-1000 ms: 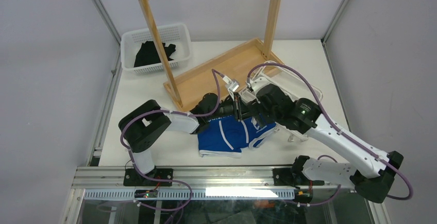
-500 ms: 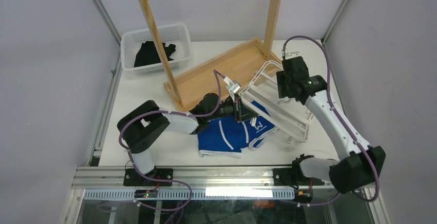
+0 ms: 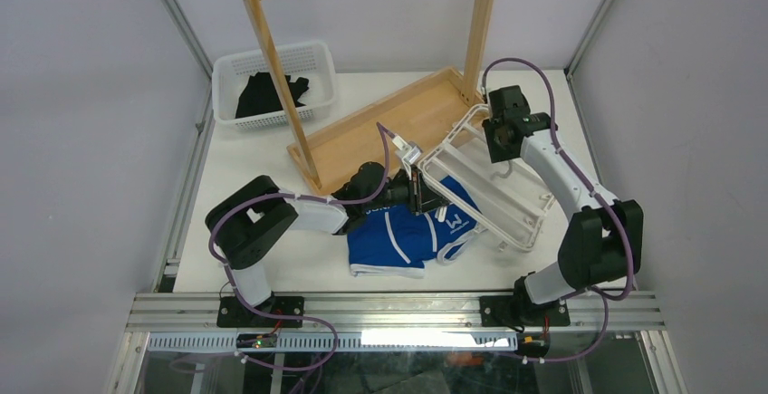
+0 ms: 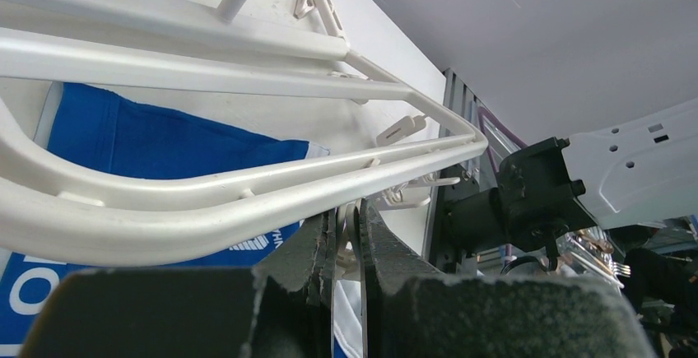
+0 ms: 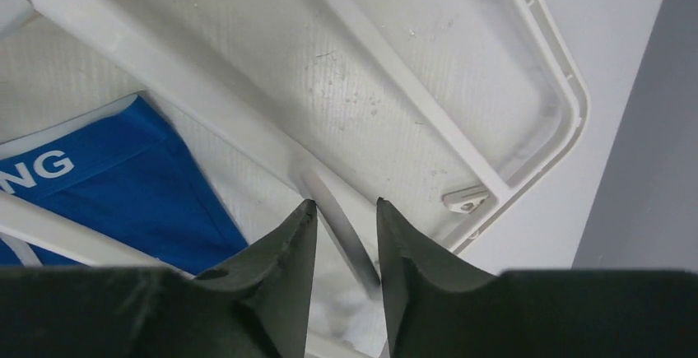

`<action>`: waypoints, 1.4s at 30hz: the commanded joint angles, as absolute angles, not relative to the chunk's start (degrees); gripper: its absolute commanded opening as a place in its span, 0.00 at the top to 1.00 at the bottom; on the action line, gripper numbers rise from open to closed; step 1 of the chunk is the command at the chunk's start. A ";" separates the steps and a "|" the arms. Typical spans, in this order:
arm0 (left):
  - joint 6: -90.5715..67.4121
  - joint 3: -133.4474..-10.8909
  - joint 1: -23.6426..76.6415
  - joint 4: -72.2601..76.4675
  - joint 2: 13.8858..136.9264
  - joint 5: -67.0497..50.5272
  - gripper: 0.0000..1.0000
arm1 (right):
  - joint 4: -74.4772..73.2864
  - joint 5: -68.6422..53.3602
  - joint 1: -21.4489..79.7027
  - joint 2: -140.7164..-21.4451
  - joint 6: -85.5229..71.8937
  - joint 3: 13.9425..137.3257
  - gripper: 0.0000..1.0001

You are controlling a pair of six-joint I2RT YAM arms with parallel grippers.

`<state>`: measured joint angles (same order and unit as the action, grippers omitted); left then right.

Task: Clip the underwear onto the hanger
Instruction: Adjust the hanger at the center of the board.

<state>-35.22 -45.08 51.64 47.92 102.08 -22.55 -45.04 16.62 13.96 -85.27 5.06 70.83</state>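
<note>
The blue underwear (image 3: 403, 235) lies flat on the table, its white-lettered waistband under the hanger (image 3: 475, 193). This white frame is tilted, its near-left corner raised. My left gripper (image 3: 418, 193) is at that corner, shut on a small white clip hanging below the frame's rail (image 4: 206, 189); the fingers (image 4: 387, 243) pinch the thin clip, and blue cloth (image 4: 165, 140) shows beneath. My right gripper (image 3: 498, 143) hovers at the hanger's far side. In the right wrist view its jaws (image 5: 344, 206) stand apart with the hanger's grey-white hook rod between them, above the frame (image 5: 411, 103) and underwear (image 5: 107, 185).
A tall wooden rack (image 3: 480, 23) stands on a wooden tray base (image 3: 380, 127) just behind the hanger. A white basket (image 3: 319, 72) with a black garment (image 3: 267, 95) sits at the back left. The right arm's elbow folds near the table's right edge.
The right arm has swung from above the underwear to the hanger's far side, and its jaws have narrowed around the hook. The hanger now stands tilted. The left gripper has not moved.
</note>
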 commanded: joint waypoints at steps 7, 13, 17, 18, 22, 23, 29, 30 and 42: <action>-32.88 -47.73 51.50 48.13 99.21 -22.59 1.00 | -44.24 8.81 13.71 -81.56 9.52 75.64 1.00; -31.29 -48.35 52.32 45.53 97.11 -22.29 1.00 | -45.26 3.56 13.72 -78.07 9.84 80.09 1.00; -30.77 -47.27 52.56 44.12 94.14 -21.02 1.00 | -46.74 -1.57 14.43 -78.33 9.12 84.42 1.00; -30.76 -46.71 52.60 43.80 93.30 -20.63 1.00 | -47.22 -2.24 14.99 -78.76 8.87 85.37 1.00; -30.89 -44.18 52.65 43.07 89.14 -18.65 1.00 | -48.05 -2.33 19.82 -81.38 8.08 88.61 1.00; -30.93 -43.51 52.66 42.39 88.10 -17.88 1.00 | -48.15 -2.25 21.06 -82.21 7.87 89.32 1.00; -29.42 -39.17 52.57 37.60 80.39 -10.22 1.00 | -47.15 -1.42 27.56 -88.89 7.09 94.91 1.00; -29.14 -38.69 52.59 36.62 79.54 -8.79 1.00 | -47.05 -1.11 28.46 -90.31 7.23 96.34 1.00; -29.27 -35.41 46.15 34.61 79.11 -7.74 1.00 | -47.41 -2.22 31.98 -106.91 14.05 115.40 1.00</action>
<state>-30.22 -35.51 48.27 34.39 78.65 -7.29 -51.64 1.37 30.79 -105.47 11.05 105.38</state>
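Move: The hanger's central hook stands between the right hand's half-open fingers, about 1 cm below the finger point. The middle of the wooden tray lies some 28 cm left of the right hand, 12 cm ahead and 12 cm below; the blue underwear is about 21 cm left, 13 cm back and 13 cm down. From the left hand, already holding a clip at the hanger's rim, the tray is some 12 cm left and 22 cm ahead, the hook about 16 cm right and 11 cm ahead, the underwear 6 cm left, 3 cm back, both tray and underwear 11 cm below. The right hand shuts its fingers on the hook, then lifts about 9 cm and sweeps some 20 cm left towards the tray, sinking a little and reaching forward late while it turns some 30 degrees counter-clockwise. The left hand keeps its pinch on the rim clip, waits for the grasp, then goes along up and left and finally slightly forward, coming down partway at the end and turning counter-clockwise too. ##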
